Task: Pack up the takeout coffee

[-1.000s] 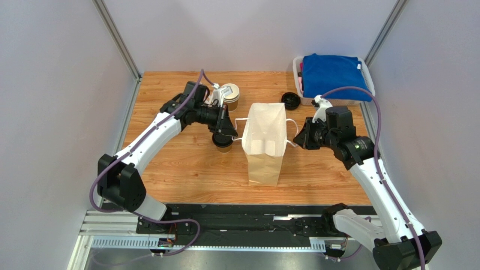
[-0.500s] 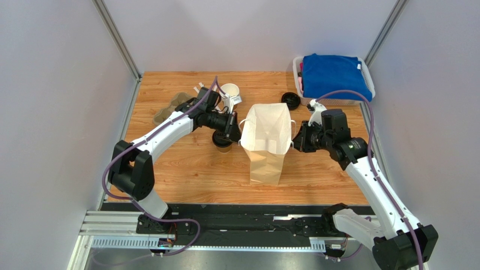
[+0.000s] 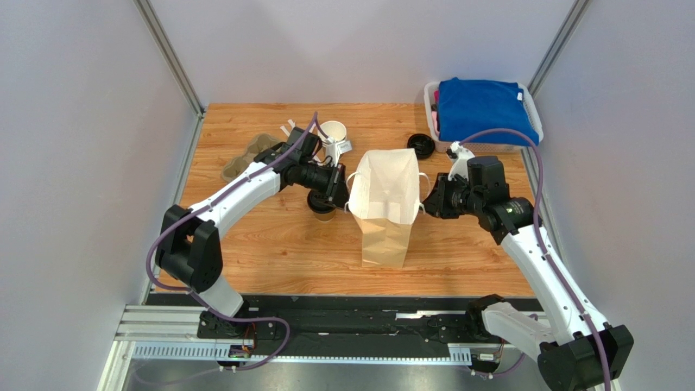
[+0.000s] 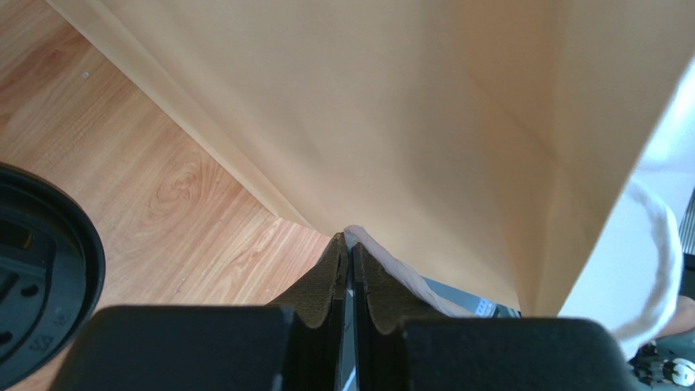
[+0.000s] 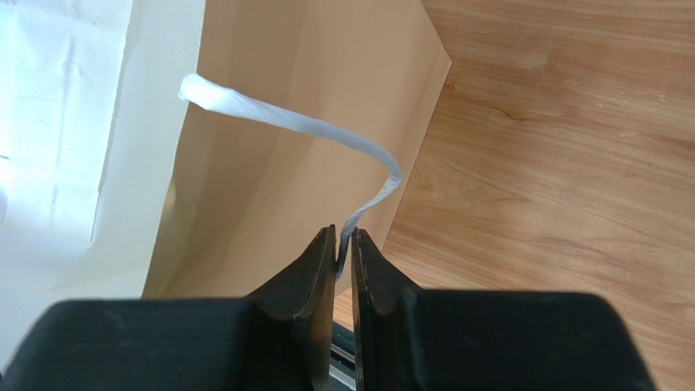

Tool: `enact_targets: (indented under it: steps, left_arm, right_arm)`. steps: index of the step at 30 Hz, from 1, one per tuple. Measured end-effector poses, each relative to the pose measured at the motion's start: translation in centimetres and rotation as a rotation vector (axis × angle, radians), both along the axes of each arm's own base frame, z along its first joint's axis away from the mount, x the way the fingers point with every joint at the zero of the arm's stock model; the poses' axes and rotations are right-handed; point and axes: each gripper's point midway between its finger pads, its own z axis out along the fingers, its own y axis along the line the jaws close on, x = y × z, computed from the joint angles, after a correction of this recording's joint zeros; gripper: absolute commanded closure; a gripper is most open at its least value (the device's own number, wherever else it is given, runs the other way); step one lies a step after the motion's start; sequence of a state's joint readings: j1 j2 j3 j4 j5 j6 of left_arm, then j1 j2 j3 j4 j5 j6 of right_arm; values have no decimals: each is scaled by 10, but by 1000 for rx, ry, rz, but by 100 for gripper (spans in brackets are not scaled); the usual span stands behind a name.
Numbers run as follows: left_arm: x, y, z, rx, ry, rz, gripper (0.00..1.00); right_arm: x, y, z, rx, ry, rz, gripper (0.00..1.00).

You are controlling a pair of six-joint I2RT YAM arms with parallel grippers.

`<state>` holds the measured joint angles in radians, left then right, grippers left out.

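Observation:
The takeout coffee (image 3: 320,204), a small brown cup under a black lid (image 4: 41,277), stands on the table just left of the tall paper bag (image 3: 383,208). The bag stands upright with its mouth spread wide. My left gripper (image 3: 341,191) (image 4: 351,244) pinches the bag's left white handle (image 4: 391,273) at its tips, with only a thin slit between the jaws. My right gripper (image 3: 430,204) (image 5: 343,238) holds the right handle (image 5: 310,122), a twisted white cord that runs up from between its nearly closed jaws.
A lidless cup on a stack (image 3: 333,133) stands behind the left arm. A cardboard cup carrier (image 3: 245,159) lies at the far left. A loose black lid (image 3: 421,145) lies behind the bag. A plastic bin with blue cloth (image 3: 481,110) fills the back right corner.
The bag's mouth has been pulled wider between the two grippers. My left arm has shifted a little toward the bag and uncovered the cup carrier. In the last half second little has moved.

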<state>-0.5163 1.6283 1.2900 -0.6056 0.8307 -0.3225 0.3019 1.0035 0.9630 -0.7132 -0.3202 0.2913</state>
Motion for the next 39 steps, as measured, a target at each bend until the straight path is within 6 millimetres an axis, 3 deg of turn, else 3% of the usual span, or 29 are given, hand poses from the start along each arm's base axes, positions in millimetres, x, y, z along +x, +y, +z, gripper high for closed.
enact_targets:
  steps: [3, 11, 18, 19, 24, 27, 33, 36, 39]
  left_arm:
    - [-3, 3, 14, -9, -45, -1, 70]
    - [-2, 14, 72, -68, -219, 33, 50]
    - [-3, 16, 106, -117, -293, 44, 28]
    - [-3, 16, 109, -121, -298, 44, 22]
    - [2, 16, 126, -151, -322, 54, 6]
    - [12, 23, 144, -183, -357, 86, 5]
    - [56, 71, 192, -235, -469, 264, 4]
    - [81, 114, 208, -210, -549, 390, 6]
    - [106, 168, 203, -82, -641, 515, 9]
  right_arm:
    - [2, -4, 13, -4, -29, -11, 66]
    - [1, -13, 62, 9, -162, -40, 53]
    - [-1, -14, 88, 26, -233, -42, 31]
    - [-1, -14, 91, 28, -240, -42, 30]
    - [-1, -13, 108, 43, -279, -36, 23]
    - [-1, -13, 121, 53, -307, -34, 21]
    - [-5, -12, 145, 76, -369, -28, 17]
    - [-8, -13, 159, 87, -405, -28, 13]
    - [-11, -14, 173, 95, -449, -26, 6]
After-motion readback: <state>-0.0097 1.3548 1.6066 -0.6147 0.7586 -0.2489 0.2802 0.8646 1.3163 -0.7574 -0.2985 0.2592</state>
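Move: The paper bag stands open between the hands, its middle about 9 cm right of the left hand, level with it and 6 cm lower. The lidded coffee cup is roughly 5 cm ahead, 6 cm left and 13 cm below the left hand, the cup carrier about 20 ahead, 26 left and 15 below. From the right hand, the bag's middle is some 8 cm left, level, 7 cm below, and the loose black lid is 27 cm ahead, 4 right, 18 below. Both hands let go of the bag's white handles, fingers spreading wide as they rise off either side. The right goes about 17 cm straight up, fingertips tipping upward. The left climbs some 20 cm, then sweeps left and forward away from the bag, above the straw and carrier side, swinging its fingers counter-clockwise from pointing right to forward-right. ##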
